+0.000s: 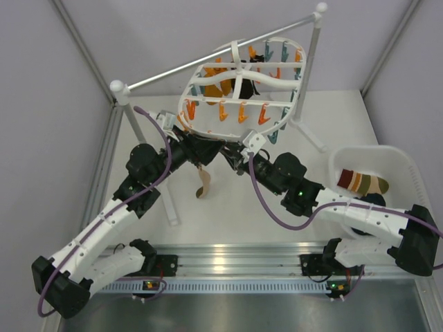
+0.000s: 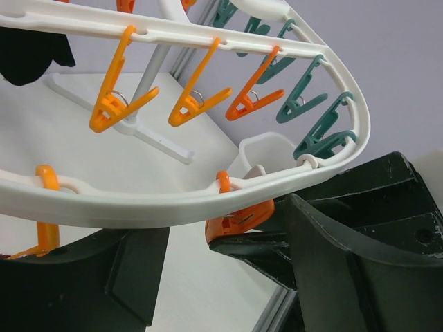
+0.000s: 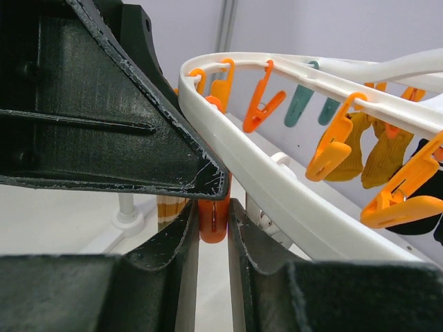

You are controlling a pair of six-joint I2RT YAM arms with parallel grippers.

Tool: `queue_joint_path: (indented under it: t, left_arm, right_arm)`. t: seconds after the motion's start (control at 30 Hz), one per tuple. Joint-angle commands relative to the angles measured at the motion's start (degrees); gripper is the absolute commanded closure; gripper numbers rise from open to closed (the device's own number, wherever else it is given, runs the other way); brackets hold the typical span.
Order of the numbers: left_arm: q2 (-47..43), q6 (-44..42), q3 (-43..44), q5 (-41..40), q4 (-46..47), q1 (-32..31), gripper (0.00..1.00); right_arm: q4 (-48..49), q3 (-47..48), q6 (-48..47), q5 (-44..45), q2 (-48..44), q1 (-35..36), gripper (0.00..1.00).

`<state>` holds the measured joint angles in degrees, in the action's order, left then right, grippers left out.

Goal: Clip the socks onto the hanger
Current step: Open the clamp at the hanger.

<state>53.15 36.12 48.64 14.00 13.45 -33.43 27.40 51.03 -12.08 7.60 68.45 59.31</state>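
Note:
The white oval hanger (image 1: 242,76) hangs from the rail, with orange and teal pegs along its bars. My right gripper (image 3: 213,228) is shut on an orange peg (image 3: 213,220) under the hanger's near rim (image 3: 277,187). My left gripper (image 2: 221,277) is open just beside that peg (image 2: 239,218), its fingers either side of it and apart from it. A striped sock (image 1: 203,181) dangles below the two grippers; its top end is hidden. Mustard socks (image 3: 374,149) and a dark sock (image 2: 31,55) hang from pegs farther back. Another striped sock (image 1: 361,182) lies in the basket.
A thin grey rail (image 1: 208,62) on white posts (image 1: 119,88) carries the hanger; the posts' feet (image 1: 169,207) rest on the table. A white basket (image 1: 387,159) stands at the right, over my right arm. Grey walls close in the left and right sides.

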Motion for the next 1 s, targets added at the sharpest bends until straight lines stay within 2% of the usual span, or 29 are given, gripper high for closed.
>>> queue_joint_path:
  t: [0.0, 0.27, 0.37, 0.4, 0.5, 0.53, 0.6, 0.63, 0.67, 0.7, 0.77, 0.8, 0.97]
  left_arm:
    - [0.5, 0.1, 1.3, -1.3, 6.9, -0.4, 0.29]
    - [1.7, -2.6, 2.0, -3.9, 6.9, -1.1, 0.36]
    - [1.4, -2.7, 2.0, -4.8, 6.6, -1.1, 0.44]
    - [1.3, -2.9, 2.0, -5.0, 6.5, -1.1, 0.50]
    - [1.3, -2.7, 2.1, -5.2, 6.2, -1.1, 0.61]
    - [1.2, -2.6, 2.1, -5.1, 6.1, -1.1, 0.69]
    - [1.2, -2.3, 2.0, -5.2, 5.9, -1.1, 0.76]
    - [1.1, -2.2, 1.8, -5.4, 5.8, -1.1, 0.86]
    - [0.9, -2.1, 1.7, -5.4, 5.6, -1.1, 0.90]
    - [0.9, -1.9, 1.7, -5.7, 5.4, -1.1, 0.95]
    - [0.9, -1.8, 1.7, -5.7, 4.7, -1.1, 1.00]
    - [1.0, -1.7, 1.6, -5.7, 4.6, -1.1, 1.00]
    - [1.2, -1.2, 1.6, -6.2, 3.8, -1.1, 1.00]
  right_arm:
    - [-1.0, 1.8, -0.7, 0.2, 0.5, 1.6, 1.00]
    - [-1.0, 2.4, -0.5, 0.0, 0.7, 2.0, 1.00]
    - [-1.2, 2.2, -0.4, 0.0, 0.6, 2.1, 1.00]
    - [-1.3, 2.2, -0.4, -0.1, 0.6, 2.1, 1.00]
    - [-1.7, 1.9, -0.3, 0.1, 0.4, 2.1, 1.00]
    - [-2.1, 1.8, -0.2, 0.2, 0.3, 2.0, 1.00]
    - [-2.9, 2.0, -0.2, 0.4, 0.1, 2.1, 1.00]
    - [-3.4, 2.0, -0.2, 0.7, -0.1, 2.0, 0.98]
    - [-4.3, 2.1, -0.1, 1.1, -0.2, 2.1, 0.93]
    - [-4.9, 2.1, -0.1, 1.7, -0.5, 2.0, 0.83]
    - [-7.2, 2.1, 0.1, 1.9, -1.1, 1.8, 0.75]
    - [-8.1, 2.2, 0.8, 2.1, -1.8, 1.7, 0.67]
    - [-15.9, 2.9, 2.0, -0.3, -4.8, 0.7, 0.45]
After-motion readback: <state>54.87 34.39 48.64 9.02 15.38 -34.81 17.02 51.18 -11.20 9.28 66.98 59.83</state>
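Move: An orange clamp hangs from the hanger's rim, its middle about 1 cm ahead and 1 cm to the right of the left hand, level with its open fingers. The rim runs some 3 cm above it. A yellow clamp sits about 6 cm left and 2 cm ahead of the left hand; the striped sock hangs beneath it, some 11 cm lower. The right hand still pinches the orange clamp, which is about 1 cm above its point. Left fingers edge 1 cm forward and shut on the orange clamp; then right fingers open, sinking about 3 cm. ##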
